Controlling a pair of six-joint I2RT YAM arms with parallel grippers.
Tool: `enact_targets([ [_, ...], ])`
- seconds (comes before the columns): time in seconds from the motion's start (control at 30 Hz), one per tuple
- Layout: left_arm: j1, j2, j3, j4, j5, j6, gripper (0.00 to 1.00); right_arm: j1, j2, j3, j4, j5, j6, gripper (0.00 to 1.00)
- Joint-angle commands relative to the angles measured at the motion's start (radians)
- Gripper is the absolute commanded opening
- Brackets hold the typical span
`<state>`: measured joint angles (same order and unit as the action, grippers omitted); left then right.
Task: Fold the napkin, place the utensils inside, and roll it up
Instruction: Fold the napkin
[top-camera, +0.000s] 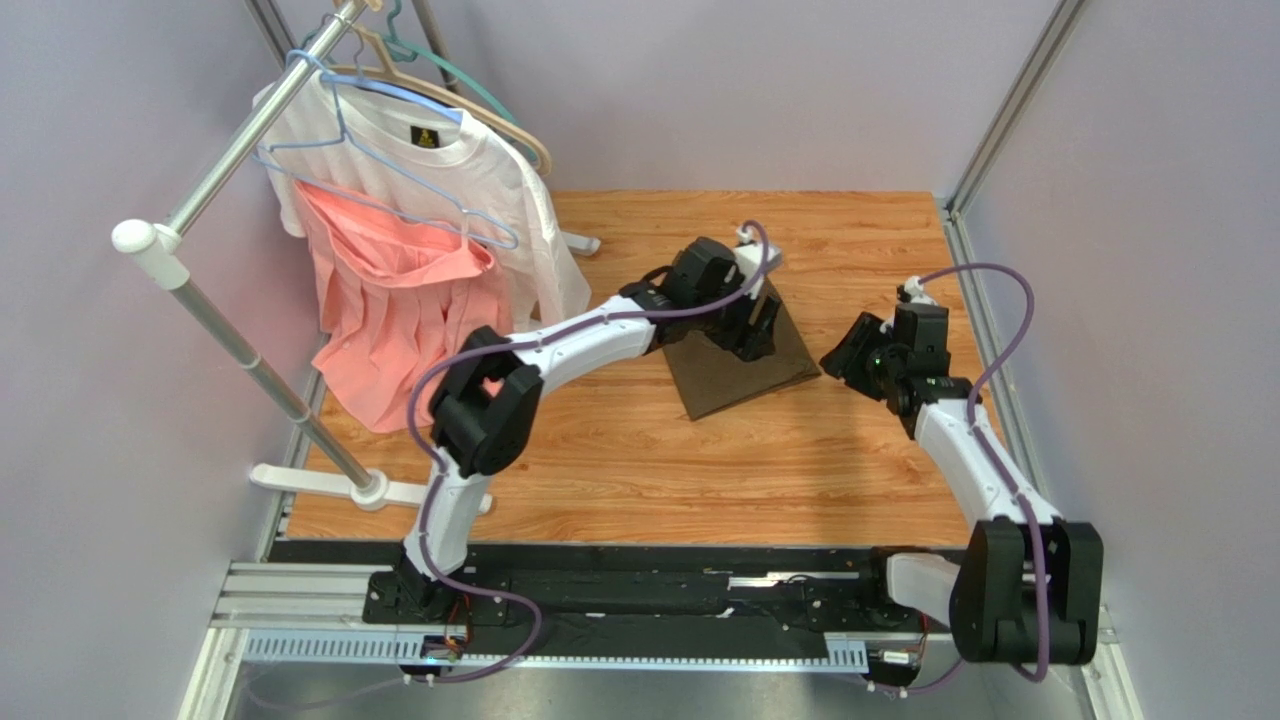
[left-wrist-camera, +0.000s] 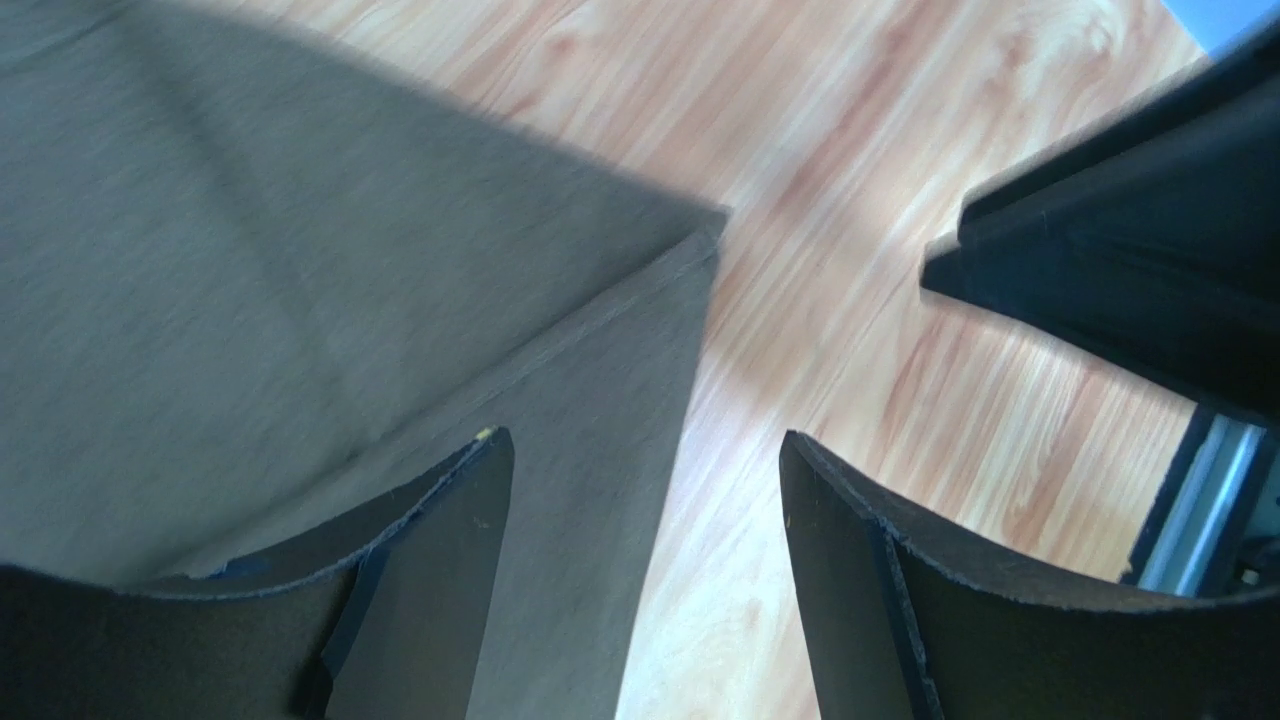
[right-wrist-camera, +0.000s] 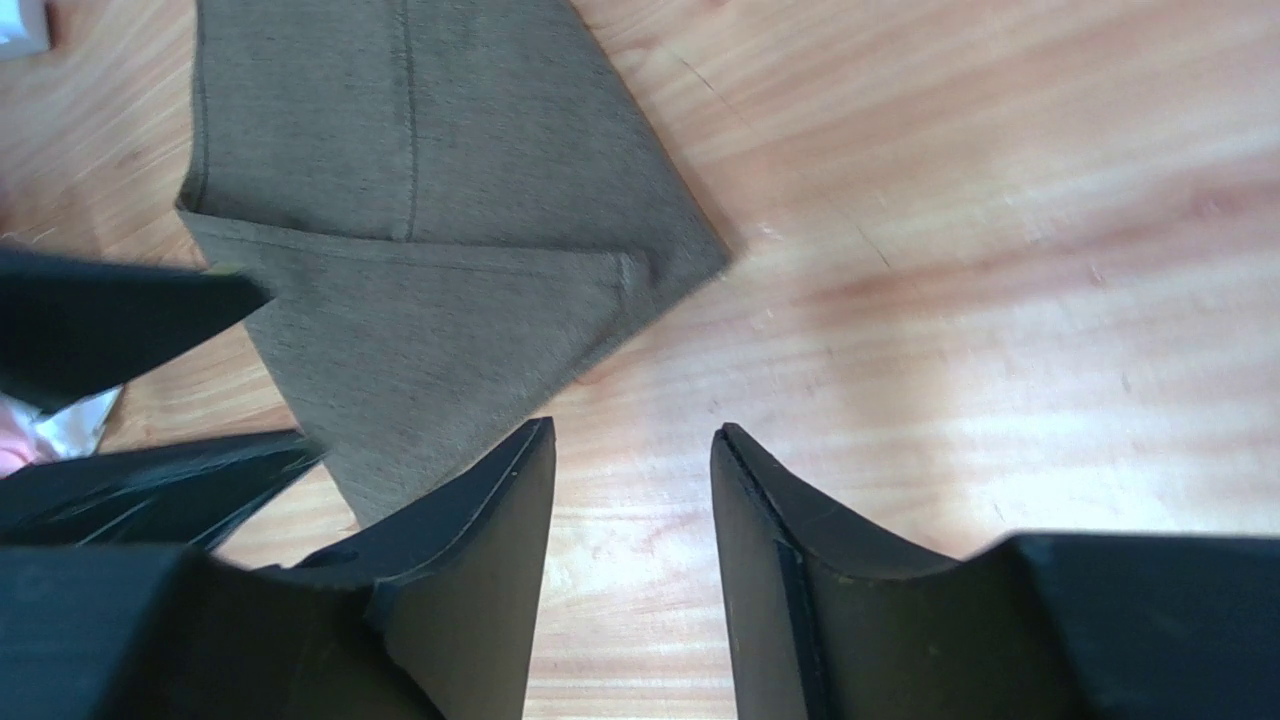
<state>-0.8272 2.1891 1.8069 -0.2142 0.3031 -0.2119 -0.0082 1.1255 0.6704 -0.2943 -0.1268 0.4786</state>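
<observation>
The dark olive-brown napkin (top-camera: 733, 384) lies folded flat on the wooden table (top-camera: 631, 450), right of the middle. My left gripper (top-camera: 756, 333) hovers over its far part, open, nothing between the fingers; in the left wrist view the napkin (left-wrist-camera: 301, 300) has its folded corner edge running beneath the left gripper (left-wrist-camera: 643, 443). My right gripper (top-camera: 846, 360) is just right of the cloth, open and empty. In the right wrist view the napkin (right-wrist-camera: 436, 195) is ahead and to the left of the right gripper (right-wrist-camera: 631, 431), which is above bare wood. The utensils are out of view.
A clothes rack (top-camera: 226, 315) stands at the left, its foot (top-camera: 323, 483) on the table's edge, with a white T-shirt (top-camera: 466, 188) and a pink garment (top-camera: 391, 308) on hangers. Grey walls close the back and the sides. A metal rail (top-camera: 962, 128) runs along the right edge.
</observation>
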Motion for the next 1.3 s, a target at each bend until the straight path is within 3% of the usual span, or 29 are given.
enact_targets([
  [0.0,0.054,-0.195,-0.193,0.079,-0.105,-0.102,0.75,-0.033,0.126,0.142,0.043,-0.149,-0.11,0.48],
  [0.13,0.098,-0.279,-0.395,0.116,-0.107,-0.187,0.76,-0.044,0.261,0.221,0.044,-0.214,-0.17,0.5],
  [0.33,0.132,-0.338,-0.532,0.17,-0.071,-0.248,0.76,-0.045,0.422,0.3,0.034,-0.249,-0.245,0.51],
  [0.67,0.174,-0.325,-0.606,0.208,-0.07,-0.31,0.76,-0.045,0.508,0.294,0.037,-0.24,-0.29,0.51],
  [1.27,0.224,-0.298,-0.584,0.23,-0.048,-0.253,0.74,-0.047,0.606,0.345,-0.017,-0.224,-0.305,0.47],
])
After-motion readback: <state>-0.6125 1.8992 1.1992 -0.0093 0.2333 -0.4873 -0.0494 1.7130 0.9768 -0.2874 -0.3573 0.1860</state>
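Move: The left hand, above the folded napkin, heads for its left edge, about 15 cm to its left and 8 cm below; the napkin's near corner lies some 8 cm back and 14 cm left. For the right hand, the napkin's right corner is about 6 cm ahead, 1 cm left and 9 cm below, with the far-right corner roughly 25 cm ahead and 10 cm left. The left hand swings about 15 cm left across the napkin, rising slightly before sinking to end some 6 cm lower by its left edge, open and turned some 25 degrees counter-clockwise. The right hand, its fingers still about half open, first reaches forward, then sinks steeply onto the right corner, turning counter-clockwise and tipping down to bring the fingertips either side of it. ##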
